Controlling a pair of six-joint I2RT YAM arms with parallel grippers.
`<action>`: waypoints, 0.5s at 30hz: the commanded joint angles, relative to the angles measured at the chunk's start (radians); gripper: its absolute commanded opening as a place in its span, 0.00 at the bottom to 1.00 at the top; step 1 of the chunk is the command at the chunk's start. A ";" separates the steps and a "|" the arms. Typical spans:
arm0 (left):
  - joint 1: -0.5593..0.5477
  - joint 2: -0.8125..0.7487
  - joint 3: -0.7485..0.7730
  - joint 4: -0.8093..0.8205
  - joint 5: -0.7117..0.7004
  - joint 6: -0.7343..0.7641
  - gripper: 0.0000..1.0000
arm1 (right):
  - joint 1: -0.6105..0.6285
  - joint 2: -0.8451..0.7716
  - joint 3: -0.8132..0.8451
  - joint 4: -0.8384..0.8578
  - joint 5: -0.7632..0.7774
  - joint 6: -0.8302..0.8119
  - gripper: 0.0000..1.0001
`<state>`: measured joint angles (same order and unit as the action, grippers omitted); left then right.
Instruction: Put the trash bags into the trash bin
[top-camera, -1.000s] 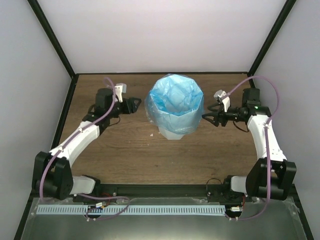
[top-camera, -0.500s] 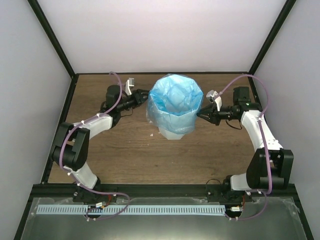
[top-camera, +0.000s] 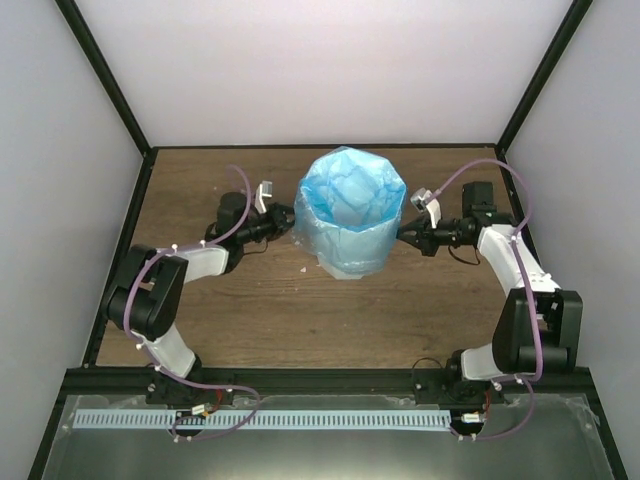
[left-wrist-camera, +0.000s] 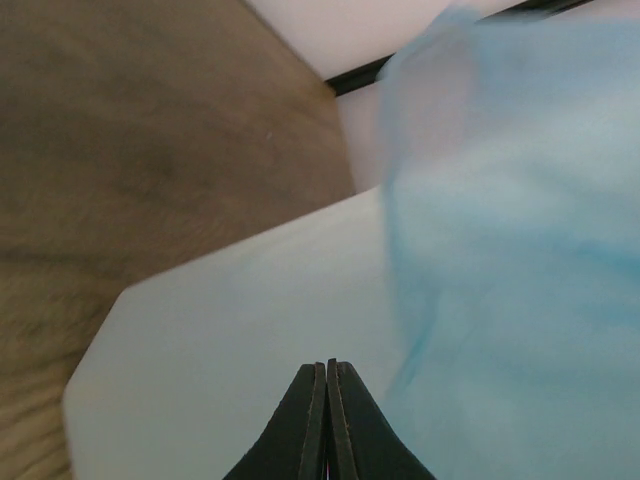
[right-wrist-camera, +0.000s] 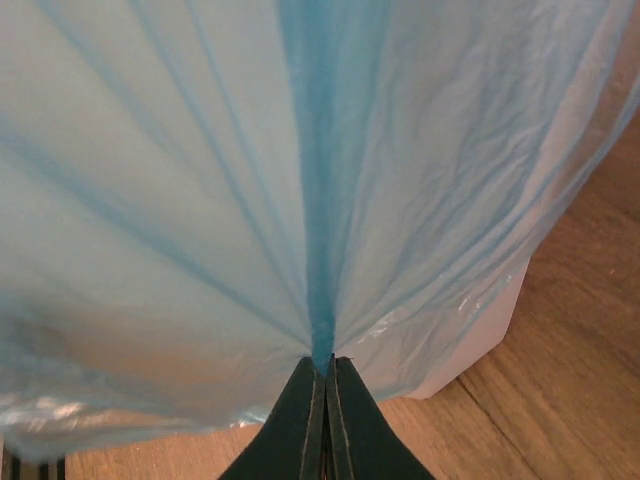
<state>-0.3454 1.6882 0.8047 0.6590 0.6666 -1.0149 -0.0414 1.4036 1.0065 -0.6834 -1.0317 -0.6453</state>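
The trash bin stands at the middle of the table, with the light-blue trash bag lining it and folded down over its rim. My left gripper is at the bin's left side. Its jaws are shut against the white bin wall, and the bag's film hangs just to their right with none visibly pinched. My right gripper is at the bin's right side. It is shut on a gathered fold of the bag, with the bin's wall behind.
The brown wooden table is bounded by white walls with black corner posts. Both arm bases sit at the near edge. A small white speck lies on the wood left of the bin.
Both grippers have moved inward to the bin's sides and have gone from open to shut. The right one has pinched the bag's film.
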 joint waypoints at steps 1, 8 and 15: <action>-0.007 0.006 -0.053 -0.002 -0.008 0.052 0.04 | 0.009 0.008 -0.016 0.035 0.019 0.023 0.01; -0.003 -0.041 -0.066 -0.084 -0.027 0.114 0.04 | 0.010 -0.040 -0.004 0.029 0.025 0.038 0.34; 0.024 -0.171 -0.023 -0.383 -0.136 0.234 0.09 | -0.022 -0.155 0.006 -0.023 0.043 0.030 0.62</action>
<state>-0.3416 1.6066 0.7444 0.4679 0.6125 -0.8921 -0.0456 1.3231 0.9928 -0.6704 -0.9928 -0.6064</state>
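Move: The right fingers are already shut on a side fold of the trash bag, whose middle over the bin lies some 10 cm to the left, 4 cm ahead and about 1 cm higher; the trash bin inside is centred at the same spot, about 5 cm below hand height. From the left hand, shut near its other side, the bag's middle is about 12 cm to the right, level ahead and at hand height. The right hand sinks a touch further with the bag's fold still pinched, then opens its fingers to a bit over half, lets the film go and lifts about 2 cm, still pointing left and down at the bag. The left hand, all but shut with no film plainly between its fingers, sinks some 3.5 cm beside the bin and draws back about 2 cm, then eases left away from the bag and starts up again, its wrist rolling under 10 degrees so the left side rises. ##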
